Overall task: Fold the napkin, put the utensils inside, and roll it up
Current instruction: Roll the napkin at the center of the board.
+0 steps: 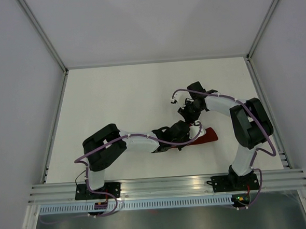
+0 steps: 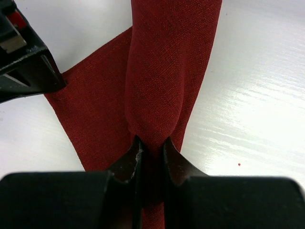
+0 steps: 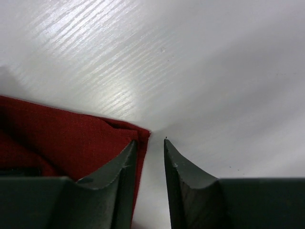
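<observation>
The napkin (image 1: 210, 135) is a dark red cloth rolled into a narrow bundle right of the table's middle. In the left wrist view the napkin (image 2: 167, 71) runs away from the camera as a thick roll, with a flat flap spreading to the left. My left gripper (image 2: 151, 143) is shut on the roll partway along its length. My left gripper (image 1: 188, 137) meets my right gripper (image 1: 191, 123) over the cloth. In the right wrist view my right gripper (image 3: 150, 142) stands narrowly open, its left finger on a corner of the napkin (image 3: 62, 138), with white table in the gap. The utensils are hidden.
The white table (image 1: 141, 94) is bordered by grey walls at the back and sides, with an aluminium rail (image 1: 167, 183) along the near edge by the arm bases. Part of my right gripper (image 2: 24, 62) shows at the left wrist view's upper left, beside the flap.
</observation>
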Controlling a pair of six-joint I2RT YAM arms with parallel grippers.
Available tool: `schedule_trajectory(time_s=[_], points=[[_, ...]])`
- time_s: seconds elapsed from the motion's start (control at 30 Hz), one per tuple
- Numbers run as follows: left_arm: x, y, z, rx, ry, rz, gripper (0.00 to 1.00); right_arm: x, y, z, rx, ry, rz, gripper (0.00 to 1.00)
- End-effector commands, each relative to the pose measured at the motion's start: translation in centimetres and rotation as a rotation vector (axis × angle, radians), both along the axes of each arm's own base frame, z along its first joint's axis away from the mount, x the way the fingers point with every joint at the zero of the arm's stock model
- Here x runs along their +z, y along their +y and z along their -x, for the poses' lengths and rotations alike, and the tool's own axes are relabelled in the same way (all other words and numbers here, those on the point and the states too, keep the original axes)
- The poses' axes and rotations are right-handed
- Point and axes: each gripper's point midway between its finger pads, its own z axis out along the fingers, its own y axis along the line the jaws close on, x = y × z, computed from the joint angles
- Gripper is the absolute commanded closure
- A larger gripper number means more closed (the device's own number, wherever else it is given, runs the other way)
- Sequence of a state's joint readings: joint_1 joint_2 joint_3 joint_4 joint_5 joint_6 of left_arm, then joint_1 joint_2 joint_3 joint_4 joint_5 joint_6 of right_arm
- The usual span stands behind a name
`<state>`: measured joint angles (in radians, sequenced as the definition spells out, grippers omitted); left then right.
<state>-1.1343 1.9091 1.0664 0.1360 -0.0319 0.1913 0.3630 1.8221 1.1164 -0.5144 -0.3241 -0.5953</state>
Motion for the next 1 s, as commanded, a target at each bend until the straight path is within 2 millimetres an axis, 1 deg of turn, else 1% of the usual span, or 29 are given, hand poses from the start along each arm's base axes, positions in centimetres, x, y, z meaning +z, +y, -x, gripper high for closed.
schedule_trajectory(time_s=[0.0,0.03,0.07,0.1,0.27,0.4,0.43,0.5,0.53,0.57,0.63,0.77,0.9,0.97], points=[[-1.1,1.4,0.6,-0.032,0.009,-0.060,0.98,-4.2,-1.9,4.1,-0.009,0.150,0.124,0.66],[-1.2,1.5,0.6,-0.033,0.011,-0.062,0.98,-4.3,-2.0,4.3,-0.003,0.155,0.125,0.67],[-1.1,1.4,0.6,-0.033,0.010,-0.061,0.98,-4.4,-1.9,4.6,0.004,0.162,0.127,0.71],[-1.2,1.4,0.6,-0.033,0.011,-0.062,0.98,-4.4,-1.9,4.7,0.006,0.166,0.131,0.74],[-1.4,1.4,0.7,-0.040,0.017,-0.065,0.98,-4.1,-2.0,5.0,0.027,0.173,0.141,0.73],[-1.4,1.3,0.8,-0.044,0.016,-0.062,0.98,-4.4,-2.3,5.1,0.036,0.178,0.158,0.73],[-1.4,1.3,0.8,-0.042,0.017,-0.061,0.98,-4.4,-2.3,5.3,0.039,0.181,0.162,0.78],[-1.0,1.2,0.6,-0.042,0.012,-0.053,0.98,-4.8,-2.4,5.3,0.036,0.190,0.166,0.83],[-1.0,1.0,1.1,-0.060,0.025,-0.045,0.98,-4.8,-2.4,5.4,0.033,0.193,0.169,0.92],[-0.9,1.0,1.1,-0.064,0.025,-0.043,0.98,-4.9,-2.4,5.3,0.028,0.195,0.172,0.95],[-0.7,0.9,1.3,-0.073,0.028,-0.036,0.98,-5.0,-2.4,4.6,0.006,0.186,0.181,1.00],[-0.2,0.8,1.3,-0.082,0.021,-0.030,0.98,-4.8,-1.9,3.3,-0.014,0.184,0.182,1.00],[-0.1,0.8,1.5,-0.098,0.025,-0.031,0.98,-4.5,-1.2,1.4,-0.040,0.163,0.176,1.00],[0.0,0.7,1.6,-0.106,0.027,-0.029,0.98,-4.4,-1.0,0.9,-0.053,0.163,0.176,1.00]])
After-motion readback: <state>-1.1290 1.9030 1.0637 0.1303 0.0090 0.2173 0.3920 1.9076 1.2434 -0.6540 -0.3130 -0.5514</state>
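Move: The napkin's loose flap corner lies right at the right fingertips, about 1 cm to their left and level front to back. The part of the roll pinched by the left hand is some 7 cm back and 1 cm left of the right hand; the roll's free end is roughly 5 cm back and 7 cm right of it. From the left hand, the flap corner is about 7 cm ahead, 1 cm right and 2 cm lower. Right hand edges about 1 cm left, fingers shutting on the napkin's flap corner; left keeps pinching the roll. ##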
